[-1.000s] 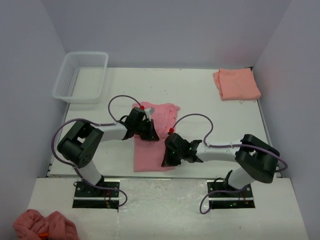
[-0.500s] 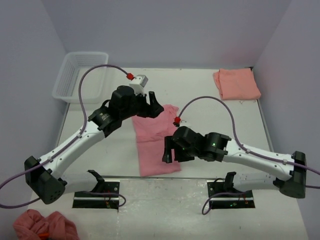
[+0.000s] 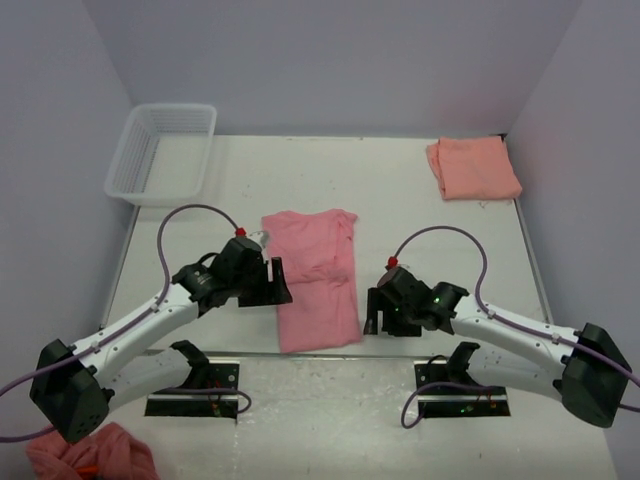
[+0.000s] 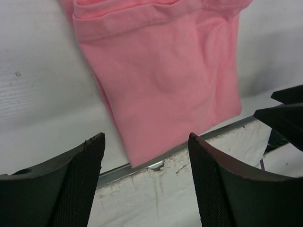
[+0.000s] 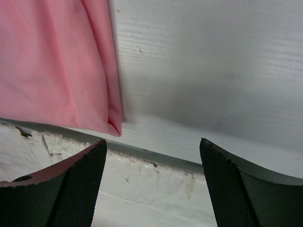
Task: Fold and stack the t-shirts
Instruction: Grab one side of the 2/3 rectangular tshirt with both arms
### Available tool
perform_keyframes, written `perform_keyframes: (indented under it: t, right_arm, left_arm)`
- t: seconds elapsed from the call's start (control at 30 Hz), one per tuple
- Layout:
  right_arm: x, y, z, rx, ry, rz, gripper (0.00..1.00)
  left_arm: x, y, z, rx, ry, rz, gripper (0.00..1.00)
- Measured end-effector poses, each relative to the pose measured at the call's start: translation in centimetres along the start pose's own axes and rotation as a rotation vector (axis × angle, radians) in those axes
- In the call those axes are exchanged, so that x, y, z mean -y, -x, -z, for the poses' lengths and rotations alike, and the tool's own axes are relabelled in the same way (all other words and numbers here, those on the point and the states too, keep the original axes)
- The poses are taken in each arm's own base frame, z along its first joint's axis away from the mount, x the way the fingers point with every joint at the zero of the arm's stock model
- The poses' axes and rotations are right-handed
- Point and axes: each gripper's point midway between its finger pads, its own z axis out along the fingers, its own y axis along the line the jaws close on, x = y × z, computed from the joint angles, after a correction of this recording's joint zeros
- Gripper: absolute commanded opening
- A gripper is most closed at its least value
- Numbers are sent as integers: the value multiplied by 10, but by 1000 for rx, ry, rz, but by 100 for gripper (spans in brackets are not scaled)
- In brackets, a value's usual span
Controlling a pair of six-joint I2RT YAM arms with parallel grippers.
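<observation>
The rose-pink t-shirt lies flat in the middle of the table, folded into a long strip whose near end reaches the front edge. It fills the top of the left wrist view and the top left of the right wrist view. My left gripper is open just left of the strip, holding nothing. On the strip's right, near its front corner, my right gripper is also open and empty. The salmon-orange t-shirt lies folded at the back right corner.
A white mesh basket stands at the back left. A bundle of pink cloth lies on the lower shelf at the bottom left. The table's metal front edge runs just under both grippers. Walls close in three sides.
Both grippers were shut over the pink t-shirt a second ago. They have opened and drawn back to either side of it, near the front edge. The shirt now lies flat and uncovered.
</observation>
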Motion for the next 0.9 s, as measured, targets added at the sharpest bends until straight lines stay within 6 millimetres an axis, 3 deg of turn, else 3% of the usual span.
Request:
perform_keyframes:
  t: [0.17, 0.3, 0.63, 0.9]
  right_arm:
    - [-15, 14, -10, 19, 74, -13, 80]
    - [-19, 8, -27, -19, 101, -13, 79]
    - [-53, 14, -36, -14, 269, -34, 77]
    - [-49, 9, -32, 9, 306, -87, 75]
  left_arm:
    - [7, 1, 10, 31, -45, 23, 73]
    - [2, -7, 9, 15, -44, 38, 74]
    - [-12, -24, 8, -33, -4, 60, 75]
    - [-17, -31, 11, -55, 17, 63, 75]
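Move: The left hand's mark, the near left corner of the folded t-shirt, lies about 10 cm back, 1 cm right and 9 cm below. The right hand's mark, the near right corner, is roughly 3 cm back, 4 cm left and 4 cm below that hand. The two corners are some 18 cm apart. The hem fold across the shirt's middle lies about 8 cm ahead of the left hand and 8 cm right, 9 cm down. Leftward goes the right hand, about 5 cm and slightly forward and down, its fingertips swinging some 20 degrees farther left as the open jaws come over the shirt's near right corner. Back towards the near left corner eases the left hand, about 3 cm and a little left, first bobbing up slightly and then sinking, its fingers staying open and pointing much as before. ##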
